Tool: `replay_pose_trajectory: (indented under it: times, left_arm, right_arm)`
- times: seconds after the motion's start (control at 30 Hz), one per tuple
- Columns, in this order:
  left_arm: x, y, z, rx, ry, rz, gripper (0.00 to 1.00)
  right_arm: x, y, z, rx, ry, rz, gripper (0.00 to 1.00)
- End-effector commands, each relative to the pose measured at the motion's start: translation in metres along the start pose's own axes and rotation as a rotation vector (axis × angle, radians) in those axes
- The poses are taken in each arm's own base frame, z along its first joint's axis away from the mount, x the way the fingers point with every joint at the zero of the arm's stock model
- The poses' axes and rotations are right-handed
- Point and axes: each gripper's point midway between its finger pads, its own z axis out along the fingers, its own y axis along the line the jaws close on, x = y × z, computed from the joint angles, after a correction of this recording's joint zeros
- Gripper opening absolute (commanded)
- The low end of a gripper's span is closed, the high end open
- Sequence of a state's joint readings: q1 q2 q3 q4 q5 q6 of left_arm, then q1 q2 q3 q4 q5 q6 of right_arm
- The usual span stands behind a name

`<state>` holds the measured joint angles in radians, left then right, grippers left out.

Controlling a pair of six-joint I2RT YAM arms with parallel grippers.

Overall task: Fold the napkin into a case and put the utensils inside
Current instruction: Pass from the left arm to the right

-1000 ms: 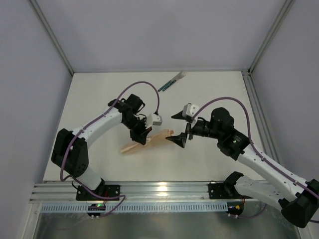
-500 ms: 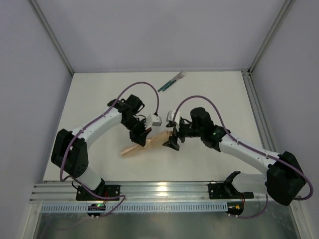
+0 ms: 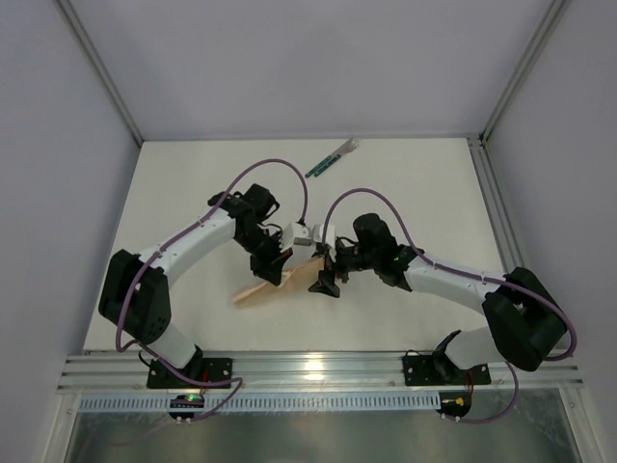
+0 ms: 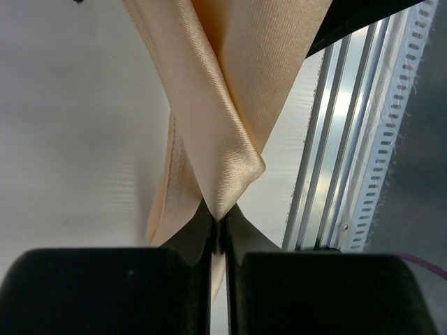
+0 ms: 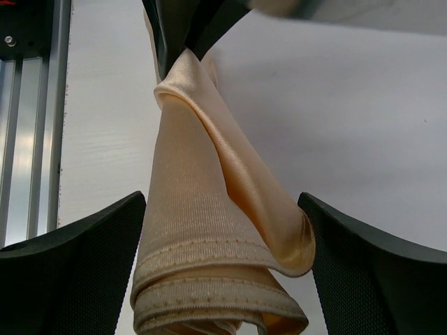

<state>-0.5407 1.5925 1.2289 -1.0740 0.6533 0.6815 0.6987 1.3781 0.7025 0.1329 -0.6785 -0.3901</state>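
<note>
The peach-tan napkin (image 3: 253, 293) is held up above the table's front part as a narrow folded case with a diagonal flap (image 4: 230, 91). My left gripper (image 3: 276, 268) is shut on its middle, the cloth pinched between the jaws (image 4: 218, 234). My right gripper (image 3: 326, 270) stands open with its fingers on either side of the napkin's rolled, hemmed right end (image 5: 209, 237), apart from the cloth (image 5: 223, 272). The left fingers (image 5: 183, 28) show at the top of the right wrist view. The utensils (image 3: 333, 157), with green handles and pale ends, lie at the table's far edge, away from both grippers.
An aluminium rail (image 3: 318, 367) runs along the near table edge, in front of the napkin (image 4: 328, 139). White table surface (image 3: 424, 193) spreads around the arms. Frame posts and grey walls close in the sides and back.
The right arm has swung left and down to the napkin, so its open jaws now straddle the cloth's right end. The left gripper has kept its hold, almost still.
</note>
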Motion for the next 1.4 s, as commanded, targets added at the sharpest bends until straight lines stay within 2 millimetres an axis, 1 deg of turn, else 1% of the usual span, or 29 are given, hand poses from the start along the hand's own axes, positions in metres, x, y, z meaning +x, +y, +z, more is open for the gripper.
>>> replay_pose_trajectory:
  times: [0.0, 0.07, 0.1, 0.17, 0.2, 0.3, 0.33, 0.4, 0.43, 0.47, 0.6, 0.63, 0.67, 0.7, 0.73, 0.83, 0.9, 0.93, 0.97, 1.03, 1.13, 1.23, 1.3, 1.37]
  left_arm:
    - [-0.015, -0.005, -0.009, 0.016, -0.05, 0.031, 0.0]
    - [-0.015, -0.004, -0.008, 0.018, -0.047, 0.028, 0.0]
    - [-0.014, -0.004, -0.008, 0.018, -0.045, 0.027, 0.0]
    - [-0.013, -0.004, -0.006, 0.023, -0.04, 0.021, 0.0]
    - [-0.013, -0.003, -0.006, 0.022, -0.041, 0.024, 0.0]
    - [-0.013, -0.001, -0.004, 0.024, -0.036, 0.02, 0.0]
    - [-0.012, 0.0, -0.003, 0.026, -0.035, 0.019, 0.0]
    - [-0.012, 0.002, -0.004, 0.022, -0.033, 0.018, 0.0]
    - [-0.012, 0.003, -0.004, 0.02, -0.035, 0.017, 0.01]
    - [-0.011, 0.004, -0.003, 0.023, -0.029, 0.01, 0.02]
    - [-0.01, 0.012, -0.003, 0.025, -0.027, -0.007, 0.09]
    - [-0.011, 0.013, -0.002, 0.025, -0.029, -0.006, 0.11]
    - [-0.01, 0.014, -0.002, 0.026, -0.027, -0.006, 0.2]
    - [-0.009, 0.015, 0.0, 0.029, -0.024, -0.007, 0.25]
    - [-0.008, 0.015, 0.002, 0.035, -0.022, -0.009, 0.35]
    - [-0.002, 0.015, 0.005, 0.039, -0.012, -0.014, 0.48]
    - [0.004, 0.015, 0.008, 0.031, -0.004, -0.003, 0.52]
    - [0.004, 0.015, 0.007, 0.018, -0.009, 0.008, 0.54]
    - [0.008, 0.014, 0.008, 0.017, -0.006, 0.009, 0.54]
    - [0.005, 0.014, 0.003, 0.005, -0.026, 0.02, 0.56]
    - [0.005, 0.014, -0.003, 0.001, -0.041, 0.02, 0.58]
    - [0.012, 0.021, -0.002, -0.022, -0.016, 0.012, 0.59]
    - [0.018, 0.026, 0.004, -0.019, 0.004, -0.007, 0.58]
    - [0.024, 0.035, 0.008, -0.022, 0.018, -0.039, 0.57]
  right_arm:
    - [-0.02, 0.002, 0.008, -0.025, -0.081, -0.04, 0.92]
    - [-0.023, 0.007, 0.01, -0.047, -0.105, -0.036, 0.8]
    - [-0.021, 0.01, 0.01, -0.053, -0.107, -0.02, 0.69]
    - [-0.022, 0.01, 0.011, -0.048, -0.117, -0.016, 0.6]
    - [-0.02, 0.012, 0.011, -0.051, -0.116, -0.006, 0.51]
    - [-0.02, 0.014, 0.011, -0.058, -0.121, 0.013, 0.38]
    - [-0.02, 0.016, 0.011, -0.067, -0.12, 0.023, 0.32]
    - [-0.021, 0.018, 0.01, -0.08, -0.12, 0.03, 0.27]
    - [-0.022, 0.021, 0.01, -0.091, -0.119, 0.048, 0.22]
    - [-0.024, 0.023, 0.009, -0.105, -0.122, 0.058, 0.2]
    - [-0.024, 0.027, 0.009, -0.126, -0.093, 0.127, 0.09]
    - [-0.02, 0.028, 0.01, -0.131, -0.076, 0.15, 0.08]
    - [-0.022, 0.027, 0.01, -0.126, -0.074, 0.175, 0.05]
    - [-0.021, 0.024, 0.01, -0.11, -0.069, 0.191, 0.04]
    - [-0.021, 0.023, 0.009, -0.103, -0.07, 0.206, 0.04]
    - [-0.027, 0.018, 0.006, -0.089, -0.084, 0.284, 0.04]
    - [-0.029, 0.015, 0.005, -0.086, -0.091, 0.33, 0.04]
    - [-0.031, 0.015, 0.004, -0.089, -0.096, 0.359, 0.04]
    - [-0.03, 0.012, 0.003, -0.086, -0.094, 0.379, 0.04]
    - [-0.03, 0.01, 0.001, -0.084, -0.097, 0.41, 0.04]
    - [-0.025, 0.006, 0.001, -0.076, -0.087, 0.455, 0.04]
    - [-0.023, 0.002, 0.001, -0.08, -0.094, 0.507, 0.04]
    - [-0.019, -0.002, 0.001, -0.075, -0.091, 0.55, 0.04]
    - [-0.015, -0.004, 0.0, -0.078, -0.089, 0.611, 0.04]
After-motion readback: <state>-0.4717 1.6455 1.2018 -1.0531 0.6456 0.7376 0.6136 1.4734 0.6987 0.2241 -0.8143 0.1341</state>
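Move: The napkin's right end already stands between the right hand's wide-open fingers, some 1 cm to that hand's left, level fore and aft and in height; the shut left gripper is about 12 cm left and 2 cm back. From the left hand, which holds the rolled napkin near its middle, that end lies roughly 11 cm right, 2 cm forward and level; the napkin's left end hangs some 11 cm left, 4 cm back, 6 cm lower. Right hand eases back 2 cm, pinching the napkin's end, then forward, rolling about 30 degrees; left opens, sinking. ##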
